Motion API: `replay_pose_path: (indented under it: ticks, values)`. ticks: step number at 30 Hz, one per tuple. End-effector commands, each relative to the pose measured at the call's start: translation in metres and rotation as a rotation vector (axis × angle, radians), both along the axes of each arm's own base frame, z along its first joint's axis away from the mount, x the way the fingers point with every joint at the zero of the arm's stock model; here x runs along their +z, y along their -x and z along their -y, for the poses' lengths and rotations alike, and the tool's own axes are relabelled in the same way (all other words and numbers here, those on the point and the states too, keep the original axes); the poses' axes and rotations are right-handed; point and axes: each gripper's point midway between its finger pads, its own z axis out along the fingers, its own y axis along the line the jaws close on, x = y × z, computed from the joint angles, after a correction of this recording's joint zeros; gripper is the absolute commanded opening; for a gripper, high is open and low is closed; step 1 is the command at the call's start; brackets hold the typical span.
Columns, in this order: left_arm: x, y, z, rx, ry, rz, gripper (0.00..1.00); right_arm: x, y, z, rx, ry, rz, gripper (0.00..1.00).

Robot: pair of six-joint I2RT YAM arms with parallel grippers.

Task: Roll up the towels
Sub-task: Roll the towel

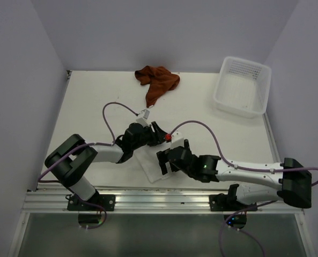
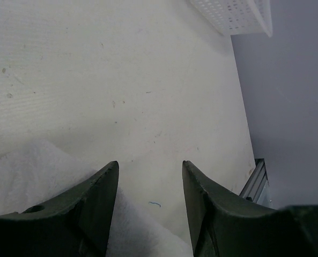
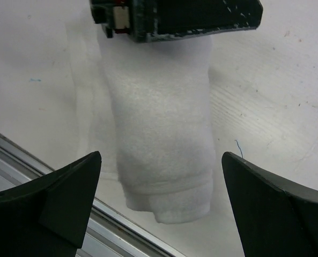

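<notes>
The white towel [image 3: 164, 144] lies as a thick roll near the table's front edge, its spiral end facing the rail. My right gripper [image 3: 161, 155] hangs over that near end, open wide, one finger on each side and clear of the cloth. My left gripper [image 2: 149, 176] is open over the roll's far end, with the white towel [image 2: 35, 176] under its left finger [image 2: 102, 203]. In the top view the left gripper [image 1: 157, 134] and right gripper [image 1: 165, 161] crowd over the white towel [image 1: 150, 166]. The rust-brown towel [image 1: 156, 80] lies crumpled at the back.
A white perforated basket [image 1: 242, 85] stands at the back right, its corner in the left wrist view too [image 2: 239, 16]. The metal rail [image 1: 159, 198] runs along the table's front edge, just beyond the roll's near end. Cables loop over both arms.
</notes>
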Motion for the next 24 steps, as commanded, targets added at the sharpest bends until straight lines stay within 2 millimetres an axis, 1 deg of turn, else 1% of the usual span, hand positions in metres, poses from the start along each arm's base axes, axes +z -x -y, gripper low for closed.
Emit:
replay_pose_path:
  ticks: [1,4,5,7,8,10,11,14,15,16,18,19,21,23,24]
  values:
    - [-0.039,0.014,-0.019,0.022,-0.115,-0.084,0.55,0.001,0.007,-0.012,0.065,-0.169,-0.13,0.99]
    - [-0.042,0.016,-0.022,0.026,-0.13,-0.09,0.55,-0.003,0.001,-0.009,0.069,-0.226,-0.185,0.99]
    - [-0.042,0.016,-0.023,0.029,-0.13,-0.088,0.55,-0.01,0.002,-0.008,0.068,-0.232,-0.213,0.99]
    - [-0.04,0.016,-0.023,0.029,-0.129,-0.083,0.55,-0.012,-0.003,-0.013,0.074,-0.274,-0.243,0.99]
    - [-0.04,0.016,-0.024,0.03,-0.131,-0.082,0.55,-0.021,0.001,-0.015,0.083,-0.268,-0.276,0.99]
    - [-0.04,0.017,-0.024,0.029,-0.133,-0.082,0.55,-0.029,0.0,-0.016,0.088,-0.259,-0.294,0.99]
    - [-0.039,0.017,-0.024,0.029,-0.131,-0.08,0.55,-0.031,-0.001,-0.018,0.093,-0.269,-0.295,0.99]
    - [-0.038,0.018,-0.024,0.025,-0.128,-0.079,0.55,-0.048,-0.007,-0.014,0.073,-0.246,-0.31,0.97]
    - [-0.038,0.018,-0.024,0.024,-0.13,-0.079,0.55,-0.051,-0.004,-0.017,0.095,-0.25,-0.332,0.94]
    - [-0.037,0.018,-0.024,0.025,-0.129,-0.075,0.55,-0.053,-0.003,-0.017,0.103,-0.245,-0.335,0.9]
    - [-0.037,0.018,-0.025,0.024,-0.135,-0.073,0.55,-0.057,-0.003,-0.015,0.107,-0.227,-0.336,0.86]
    - [-0.037,0.018,-0.025,0.024,-0.14,-0.075,0.56,-0.061,-0.004,-0.014,0.102,-0.213,-0.334,0.82]
    - [-0.037,0.018,-0.025,0.025,-0.138,-0.075,0.56,-0.066,-0.007,-0.009,0.083,-0.191,-0.322,0.77]
    - [-0.037,0.017,-0.025,0.024,-0.137,-0.074,0.56,-0.072,-0.01,-0.005,0.065,-0.167,-0.313,0.69]
    - [-0.037,0.018,-0.025,0.024,-0.137,-0.076,0.56,-0.074,-0.01,-0.004,0.063,-0.159,-0.307,0.67]
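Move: The rolled part of the white towel lies almost straight below the open right hand, about 7 cm down and 1 cm ahead and to the left. Its flat, still unrolled flap is some 7 cm left and 2 cm back from that hand, also low. The left gripper is at the roll's far end, roughly 8 cm ahead of the right one and 1 cm left. From the left hand, the part aimed at lies about 7 cm back, level sideways and 3 cm lower. The rolled towel is straddled from above by the right gripper, which sinks about 6.5 cm onto it, swinging slightly right and then back left while its fingers tip some 20 degrees farther down. Over the last part of the descent the wide-open fingers close by roughly a third, coming against both sides of the roll; the left gripper stays half open at the far end. ##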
